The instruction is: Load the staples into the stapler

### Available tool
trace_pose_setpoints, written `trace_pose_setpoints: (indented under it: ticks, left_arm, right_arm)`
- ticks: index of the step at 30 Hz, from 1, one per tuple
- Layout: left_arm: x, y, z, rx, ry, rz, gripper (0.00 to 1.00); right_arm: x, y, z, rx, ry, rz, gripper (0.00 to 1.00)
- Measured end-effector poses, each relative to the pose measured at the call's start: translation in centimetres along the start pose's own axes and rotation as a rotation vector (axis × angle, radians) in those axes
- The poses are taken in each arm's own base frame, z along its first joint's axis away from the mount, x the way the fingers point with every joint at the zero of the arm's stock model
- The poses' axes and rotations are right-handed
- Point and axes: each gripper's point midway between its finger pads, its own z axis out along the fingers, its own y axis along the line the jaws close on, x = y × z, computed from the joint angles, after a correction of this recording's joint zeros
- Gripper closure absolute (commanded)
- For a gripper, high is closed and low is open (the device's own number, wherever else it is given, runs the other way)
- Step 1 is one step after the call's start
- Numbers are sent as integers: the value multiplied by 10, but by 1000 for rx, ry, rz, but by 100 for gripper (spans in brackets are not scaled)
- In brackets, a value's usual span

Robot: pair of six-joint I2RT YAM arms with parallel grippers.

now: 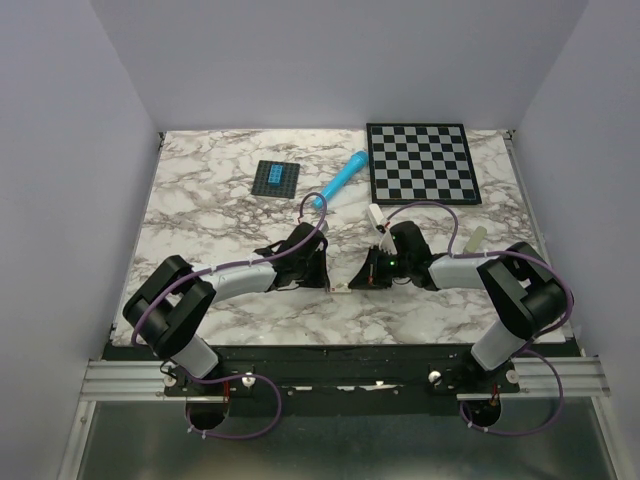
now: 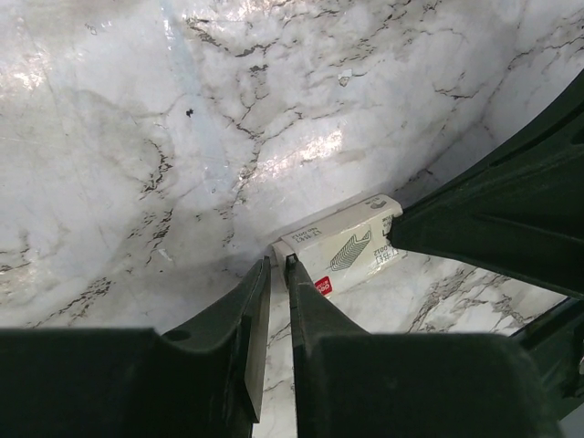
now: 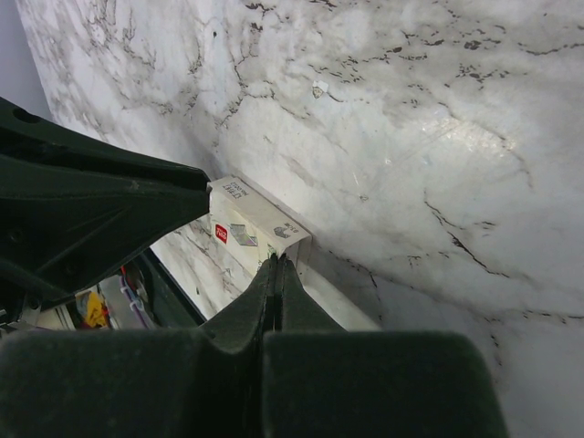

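Observation:
A small white cardboard box [image 1: 340,286] with a red logo and a staple drawing lies on the marble between my two grippers. The staples themselves do not show. In the left wrist view my left gripper [image 2: 278,265] has its jaws a narrow slit apart, tips at one end of the box [image 2: 347,246], with only marble in the gap. My right gripper [image 3: 276,262] is shut, tips against the other end of the box [image 3: 251,219]; whether it pinches a flap I cannot tell. A cream-white bar that looks like the stapler [image 1: 475,238] lies behind my right arm.
A checkerboard [image 1: 420,162] lies at the back right. A bright blue cylinder [image 1: 338,180] and a dark mat with a blue block [image 1: 275,178] sit at the back middle. A small white piece [image 1: 377,217] shows by the right wrist.

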Motion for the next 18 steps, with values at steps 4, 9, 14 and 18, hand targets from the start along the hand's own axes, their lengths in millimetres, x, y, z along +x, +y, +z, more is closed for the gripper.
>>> trace_pose_setpoints:
  ticks: [4, 9, 14, 18]
  left_arm:
    - [0, 0, 0, -2, 4, 1, 80]
    - [0, 0, -1, -3, 6, 4, 99]
    - [1, -1, 0, 0, 10, 15, 100]
    - [2, 0, -1, -5, 15, 22, 100]
  right_arm:
    - [0, 0, 0, 1, 0, 0, 99]
    - [0, 0, 0, 2, -1, 0, 99]
    - [0, 0, 0, 2, -1, -1, 99]
    - [0, 1, -1, 6, -4, -1, 97]
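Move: The staple box lies between the two hands, its middle about 2 cm to the right of the left hand and roughly 2 cm to the left of the right hand, level with both fore and aft and about 1 cm below them. From the left hand, the white stapler is some 18 cm ahead and 11 cm to the right; the blue tube is about 28 cm ahead and 3 cm right. At the staple box's left end the left fingers close from about a fifth open to fully shut, seeming to pinch the thin end flap, while that hand stays where it is and hardly turns. The right hand holds still, its fingers staying shut at the box's right end. ##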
